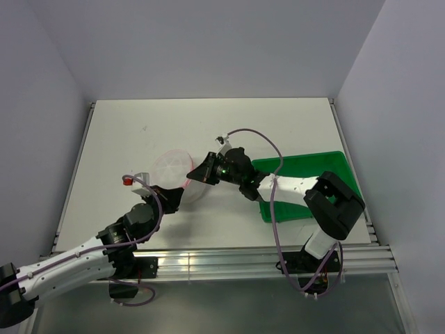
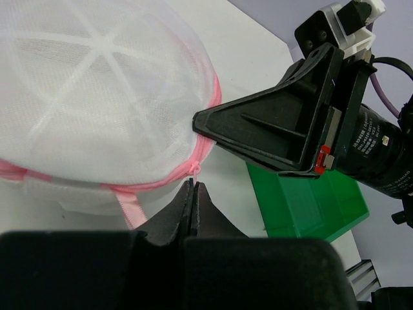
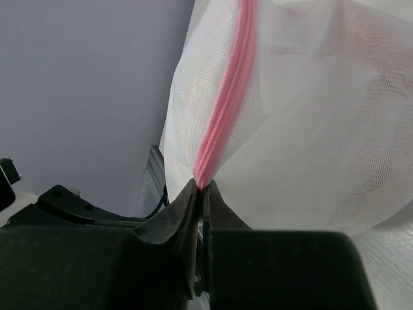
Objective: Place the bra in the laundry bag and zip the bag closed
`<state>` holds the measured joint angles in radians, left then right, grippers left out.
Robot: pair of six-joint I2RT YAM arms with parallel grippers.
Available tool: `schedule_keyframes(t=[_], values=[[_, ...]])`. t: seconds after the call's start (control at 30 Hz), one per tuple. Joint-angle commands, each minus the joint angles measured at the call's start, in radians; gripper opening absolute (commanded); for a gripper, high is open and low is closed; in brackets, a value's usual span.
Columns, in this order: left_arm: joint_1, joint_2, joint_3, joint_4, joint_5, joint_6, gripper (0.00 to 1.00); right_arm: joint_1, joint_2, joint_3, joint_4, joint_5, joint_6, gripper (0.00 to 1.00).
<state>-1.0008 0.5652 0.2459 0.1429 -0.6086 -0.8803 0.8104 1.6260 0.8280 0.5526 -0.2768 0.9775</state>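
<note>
The laundry bag [image 1: 172, 165] sits mid-table, a round white mesh dome with a pink zip round its seam. In the left wrist view, my left gripper [image 2: 193, 185] is shut on the small pink zip pull [image 2: 195, 169] at the seam of the laundry bag [image 2: 97, 97]. My right gripper [image 2: 197, 120] comes in from the right and touches the same seam a little higher. Its wrist view shows the right gripper [image 3: 202, 185] shut on the pink zip band [image 3: 222, 103] of the bag [image 3: 322, 129]. The bra is hidden.
A green plastic tray [image 1: 334, 163] lies to the right of the bag, under the right arm [image 1: 292, 186]; it also shows behind the black fingers as the green tray [image 2: 310, 203]. Grey walls enclose the white table [image 1: 139, 125] on three sides.
</note>
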Motion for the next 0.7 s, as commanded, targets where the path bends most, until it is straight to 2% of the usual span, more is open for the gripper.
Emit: schedule_keyframes(t=[0.0,0.33,0.67], values=[[-0.005,-0.056,0.043,-0.084,-0.019,0.014,0.0,-0.034,0.009,0.049,0.009,0.053,-0.025,0.01],[-0.005,-0.202,0.076,-0.414,-0.134,-0.072,0.0,-0.1,0.041,0.086,-0.026,0.022,-0.066,0.0],[-0.005,-0.206,0.164,-0.486,-0.282,-0.043,0.0,-0.105,0.106,0.158,-0.074,-0.029,-0.099,0.0]])
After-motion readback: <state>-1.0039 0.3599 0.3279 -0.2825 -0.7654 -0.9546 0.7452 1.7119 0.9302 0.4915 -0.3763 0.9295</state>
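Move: The left fingers are shut on the zip pull at the near edge of the laundry bag, with the bag's ribbon tab about 5 cm to this hand's left and 1 cm farther out, at almost the same height. The middle of the bag lid lies some 8 cm ahead of the left hand and 3 cm to its left. The right hand already pinches the pink rim. From it the zip pull is about 4 cm back and 2 cm to the left, and the lid's middle about 4 cm ahead and 5 cm left. The left hand keeps its pinch on the zip pull and draws it about 5 cm to the left along the bag's near rim, easing back about a centimetre and swinging some 10 degrees counter-clockwise, away from the right fingers. Meanwhile the right hand keeps the pink zip band pinched and carries it about 2.5 cm forward, swaying a little to the right and back on the way before settling slightly lower, so the two grips spread apart along the rim. ##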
